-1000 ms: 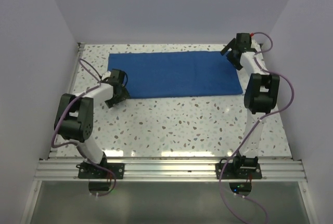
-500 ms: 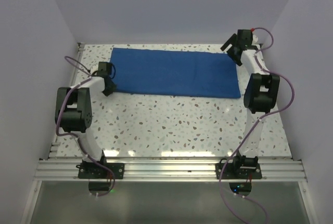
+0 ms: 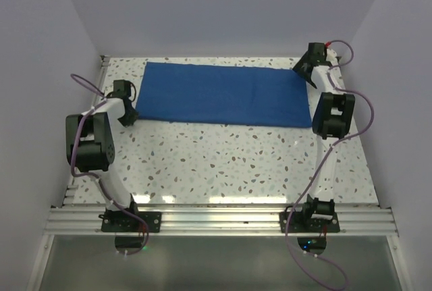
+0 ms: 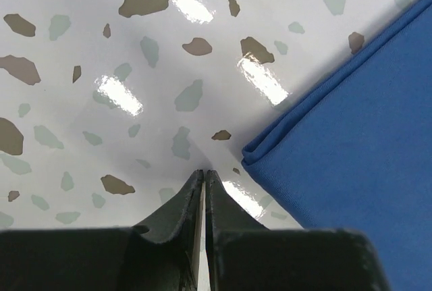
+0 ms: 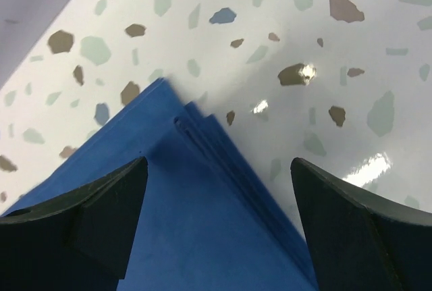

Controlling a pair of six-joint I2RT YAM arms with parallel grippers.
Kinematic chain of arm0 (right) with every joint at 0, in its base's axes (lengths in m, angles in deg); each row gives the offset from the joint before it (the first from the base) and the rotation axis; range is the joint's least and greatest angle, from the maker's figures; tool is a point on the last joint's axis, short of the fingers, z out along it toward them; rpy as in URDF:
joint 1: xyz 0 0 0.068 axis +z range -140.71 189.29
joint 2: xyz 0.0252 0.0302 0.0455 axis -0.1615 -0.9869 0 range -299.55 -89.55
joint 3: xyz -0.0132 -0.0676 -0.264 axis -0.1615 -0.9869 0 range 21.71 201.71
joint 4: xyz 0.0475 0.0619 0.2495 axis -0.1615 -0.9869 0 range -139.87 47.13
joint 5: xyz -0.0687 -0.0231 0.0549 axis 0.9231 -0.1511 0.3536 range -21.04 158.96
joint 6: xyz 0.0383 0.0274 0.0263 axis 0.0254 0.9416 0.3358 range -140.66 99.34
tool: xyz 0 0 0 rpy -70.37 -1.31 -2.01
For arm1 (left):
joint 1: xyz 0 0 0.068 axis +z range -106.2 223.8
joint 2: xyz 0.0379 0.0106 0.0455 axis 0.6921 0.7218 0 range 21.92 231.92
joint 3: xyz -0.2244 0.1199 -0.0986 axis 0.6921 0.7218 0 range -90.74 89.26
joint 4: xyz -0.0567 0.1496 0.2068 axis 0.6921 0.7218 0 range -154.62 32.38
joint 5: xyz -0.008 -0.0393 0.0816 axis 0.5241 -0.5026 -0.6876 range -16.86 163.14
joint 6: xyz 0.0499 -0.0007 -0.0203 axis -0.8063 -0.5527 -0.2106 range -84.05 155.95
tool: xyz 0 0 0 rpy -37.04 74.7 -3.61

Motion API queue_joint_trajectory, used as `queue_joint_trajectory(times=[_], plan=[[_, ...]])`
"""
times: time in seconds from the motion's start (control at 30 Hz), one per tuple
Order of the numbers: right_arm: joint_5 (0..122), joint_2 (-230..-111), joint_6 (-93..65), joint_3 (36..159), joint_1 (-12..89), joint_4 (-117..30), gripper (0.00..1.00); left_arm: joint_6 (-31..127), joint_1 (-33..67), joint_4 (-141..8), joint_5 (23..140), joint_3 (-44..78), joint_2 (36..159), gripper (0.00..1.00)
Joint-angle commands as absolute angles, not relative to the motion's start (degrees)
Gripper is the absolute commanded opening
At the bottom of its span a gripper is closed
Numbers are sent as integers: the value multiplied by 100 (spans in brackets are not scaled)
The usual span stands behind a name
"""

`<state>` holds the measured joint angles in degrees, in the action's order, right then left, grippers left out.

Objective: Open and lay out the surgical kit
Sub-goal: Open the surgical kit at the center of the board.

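Note:
The surgical kit shows as a folded royal-blue cloth wrap lying flat across the far half of the table. My left gripper is at the wrap's near left corner. In the left wrist view its jaws are shut with nothing between them, tips on the bare table just left of the cloth's folded corner. My right gripper hovers over the far right corner. Its fingers stand wide open, and the stacked cloth layers lie under the gap.
The speckled white tabletop runs from the cloth to the aluminium rail at the near edge. Pale walls close in on the left, right and far sides. Purple cables loop off both arms.
My left arm swung left and away from the rail to the cloth's near left corner, and its jaws closed. The cloth shifted slightly. The right gripper dipped a little over the far right corner.

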<state>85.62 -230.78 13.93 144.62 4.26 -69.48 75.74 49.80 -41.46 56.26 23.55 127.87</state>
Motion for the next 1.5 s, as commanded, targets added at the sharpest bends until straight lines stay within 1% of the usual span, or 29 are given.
queue_joint_trajectory(times=[0.0, 0.03, 0.07, 0.1, 0.17, 0.33, 0.43, 0.6, 0.67, 0.83, 0.87, 0.93, 1.03, 1.07, 1.13, 1.17, 1.2, 1.23, 1.27, 1.3, 1.47], plan=[[8759, -23412, 1335, 15037, 340, -6941, 89, 7357, 5022, -3808, 5697, 2351, 12669, 9], [8690, -23483, 1344, 15230, 314, -6933, 87, 7348, 5022, -3808, 5697, 2413, 12617, 9], [8663, -23614, 1344, 15414, 305, -6933, 82, 7313, 5022, -3808, 5671, 2526, 12503, 9], [8662, -23667, 1353, 15416, 297, -6933, 80, 7304, 5022, -3799, 5662, 2580, 12458, 9], [8601, -23755, 1370, 15574, 305, -6915, 78, 7278, 5021, -3790, 5644, 2685, 12344, 9], [8496, -23879, 1432, 15698, 305, -6775, 77, 7260, 5021, -3772, 5671, 2835, 12186, 7], [8329, -23896, 1458, 15698, 323, -6722, 74, 7260, 5013, -3825, 5679, 3001, 12089, 6], [8109, -23993, 1441, 15926, 349, -6669, 65, 7242, 5004, -3878, 5636, 3283, 12010, 4], [8074, -24081, 1441, 16101, 349, -6678, 56, 7234, 5013, -3913, 5627, 3388, 11948, 4], [8038, -24186, 1476, 16208, 411, -6783, 54, 7199, 5021, -3931, 5609, 3503, 11878, 3], [8030, -24178, 1493, 16172, 411, -6783, 51, 7181, 5013, -3913, 5600, 3512, 11860, 3], [8073, -24151, 1485, 16050, 437, -6792, 49, 7155, 5013, -3887, 5583, 3512, 11808, 3], [8074, -24143, 1432, 15953, 455, -6818, 41, 7111, 5022, -3878, 5530, 3547, 11729, 3], [8039, -24160, 1415, 15935, 455, -6827, 34, 7102, 5022, -3878, 5521, 3573, 11711, 3], [8030, -24178, 1414, 15944, 455, -6888, 24, 7084, 5013, -3869, 5504, 3591, 11667, 3], [8038, -24169, 1414, 15944, 455, -6915, 15, 7049, 5013, -3869, 5504, 3608, 11658, 3], [8038, -24160, 1406, 15909, 455, -6924, 12, 7040, 5021, -3860, 5495, 3617, 11649, 3], [8038, -24143, 1406, 15908, 455, -6950, 5, 7040, 5013, -3852, 5486, 3617, 11632, 3], [8056, -24143, 1397, 15908, 455, -6976, 2, 7014, 5013, -3843, 5486, 3626, 11614, 3], [8065, -24125, 1379, 15882, 463, -6994, 0, 7005, 5013, -3817, 5477, 3626, 11605, 3], [8004, -23932, 1327, 15672, 455, -6942, 0, 6935, 5013, -3781, 5477, 3609, 11465, 3]])
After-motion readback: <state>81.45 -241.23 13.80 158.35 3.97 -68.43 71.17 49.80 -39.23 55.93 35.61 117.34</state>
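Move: The kit's far right corner lies about 6 cm ahead of the right fingertips, 1 cm to their right and 2 cm below. From that corner, the kit's near right corner is some 27 cm back and 2 cm left; the table's far right corner is about 5 cm farther out and 16 cm right. The kit's near left corner sits just 2 cm ahead of the left fingers and 1 cm right, with its far left corner roughly 27 cm ahead and 2 cm right. Bring the open right gripper forward about 4 cm and 1.5 cm lower towards the kit's far right corner, dipping first and swinging slightly right and then back left. Narrow the fingers gradually on the way, then shut them just inside the corner to pinch the cloth. Meanwhile draw the nearly shut left gripper straight back some 7 cm, low over the table, away from the kit's near left corner. ##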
